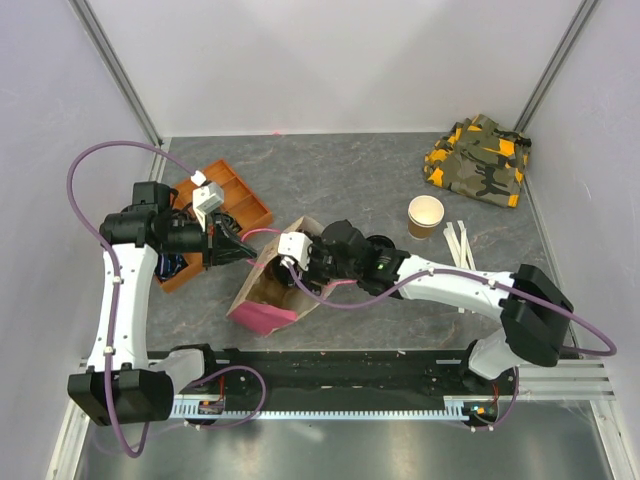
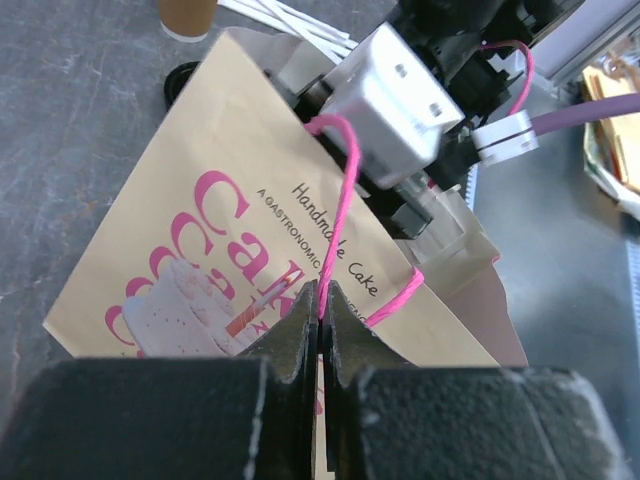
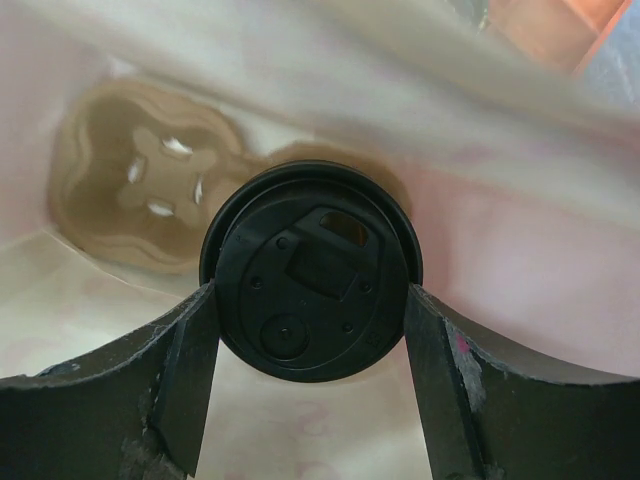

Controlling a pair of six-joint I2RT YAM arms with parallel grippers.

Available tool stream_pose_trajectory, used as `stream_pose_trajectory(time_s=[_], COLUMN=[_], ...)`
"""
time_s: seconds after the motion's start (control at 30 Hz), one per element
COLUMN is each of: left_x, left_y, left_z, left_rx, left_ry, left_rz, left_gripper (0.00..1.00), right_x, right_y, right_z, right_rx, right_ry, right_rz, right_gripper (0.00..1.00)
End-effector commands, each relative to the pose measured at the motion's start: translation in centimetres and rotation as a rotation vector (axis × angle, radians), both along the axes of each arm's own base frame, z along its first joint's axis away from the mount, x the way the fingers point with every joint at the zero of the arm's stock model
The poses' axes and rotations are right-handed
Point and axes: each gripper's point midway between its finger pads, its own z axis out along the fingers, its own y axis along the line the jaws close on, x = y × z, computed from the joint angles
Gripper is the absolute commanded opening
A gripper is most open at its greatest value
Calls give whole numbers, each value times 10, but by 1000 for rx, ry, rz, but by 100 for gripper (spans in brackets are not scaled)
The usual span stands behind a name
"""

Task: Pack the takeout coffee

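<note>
The takeout coffee (image 3: pixel 310 270) shows in the right wrist view as a round black lid seen from above, deep inside a tan and pink paper bag (image 1: pixel 262 295). My right gripper (image 3: pixel 310 295) reaches into the bag's mouth, and its two fingers press the lid's rim on both sides. A brown pulp cup carrier (image 3: pixel 130 200) lies on the bag's floor beside the cup. My left gripper (image 2: pixel 322 290) is shut on the bag's pink string handle (image 2: pixel 342 190), just left of the bag (image 2: pixel 180 200).
A lidless tan cup (image 1: pixel 425 215) stands at the right, with white sticks (image 1: pixel 460 245) next to it. A camouflage cloth (image 1: pixel 480 160) lies at the back right. An orange tray (image 1: pixel 240 200) sits behind my left gripper.
</note>
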Motion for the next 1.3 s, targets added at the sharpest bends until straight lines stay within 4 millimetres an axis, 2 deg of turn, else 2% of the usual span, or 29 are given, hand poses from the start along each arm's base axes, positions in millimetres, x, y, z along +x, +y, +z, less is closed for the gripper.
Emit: stream_pose_trajectory(time_s=[0.0,0.13,0.4,0.7,0.87,0.93,1.0,1.03,1.1,1.13,1.2,1.23,1.27], left_x=[-28,-26,-26,-17,-10,-6,-4,-2,2,5,14,18,23], left_y=[1,3,10,14,15,15,14,13,12,13,18,21,22], left_z=[2,-4,-20,-32,-28,-25,-21,-16,-9,-4,-1,3,5], left_rx=[25,54,121,151,147,141,122,113,85,77,48,34,9], left_ry=[-1,-9,-30,10,39,55,59,56,50,47,68,76,91], left_rz=[-37,-38,-46,-53,-39,-31,-26,-22,-14,-6,29,49,61], left_gripper=[2,2,2,2,2,2,2,2,2,2,2,2,2], right_x=[15,26,43,45,43,46,46,48,46,48,49,51,49], right_y=[11,8,13,23,31,34,31,32,27,30,25,29,27], right_z=[8,2,13,-6,-21,-19,-27,-23,-35,-30,-46,-39,-42], right_rx=[7,-27,18,9,-47,-61,-101,-103,-153,-156,-211,-206,-229], right_ry=[-53,-67,-78,14,86,93,125,125,153,149,191,186,196], right_rz=[-26,-74,-114,-71,-11,6,14,17,32,36,40,49,57], right_gripper=[41,40,38,43,41,40,40,40,40,40,41,41,42])
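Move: The right hand has the lidded cup inside the bag. The carrier cell behind it, mostly hidden by the cup, is about 3 cm ahead, 5 cm left and 11 cm below; the carrier's empty cell lies some 6 cm back, 6 cm left and equally low. The loose black lid is 6 cm ahead, 22 cm right, on the table. From the left hand, pinching the pink handle, the partly hidden cell is about level fore and aft, straight below by 22 cm. Forward and to the left, the right hand carries the still-gripped cup about 7 cm across the inside of the bag, sinking some 2 cm and tilting slightly near the end. The left hand keeps its pinch on the pink handle and goes along, easing forward some 4 cm and left 2 cm, dipping before rising again late, with a wrist tilt of about 10 degrees. ##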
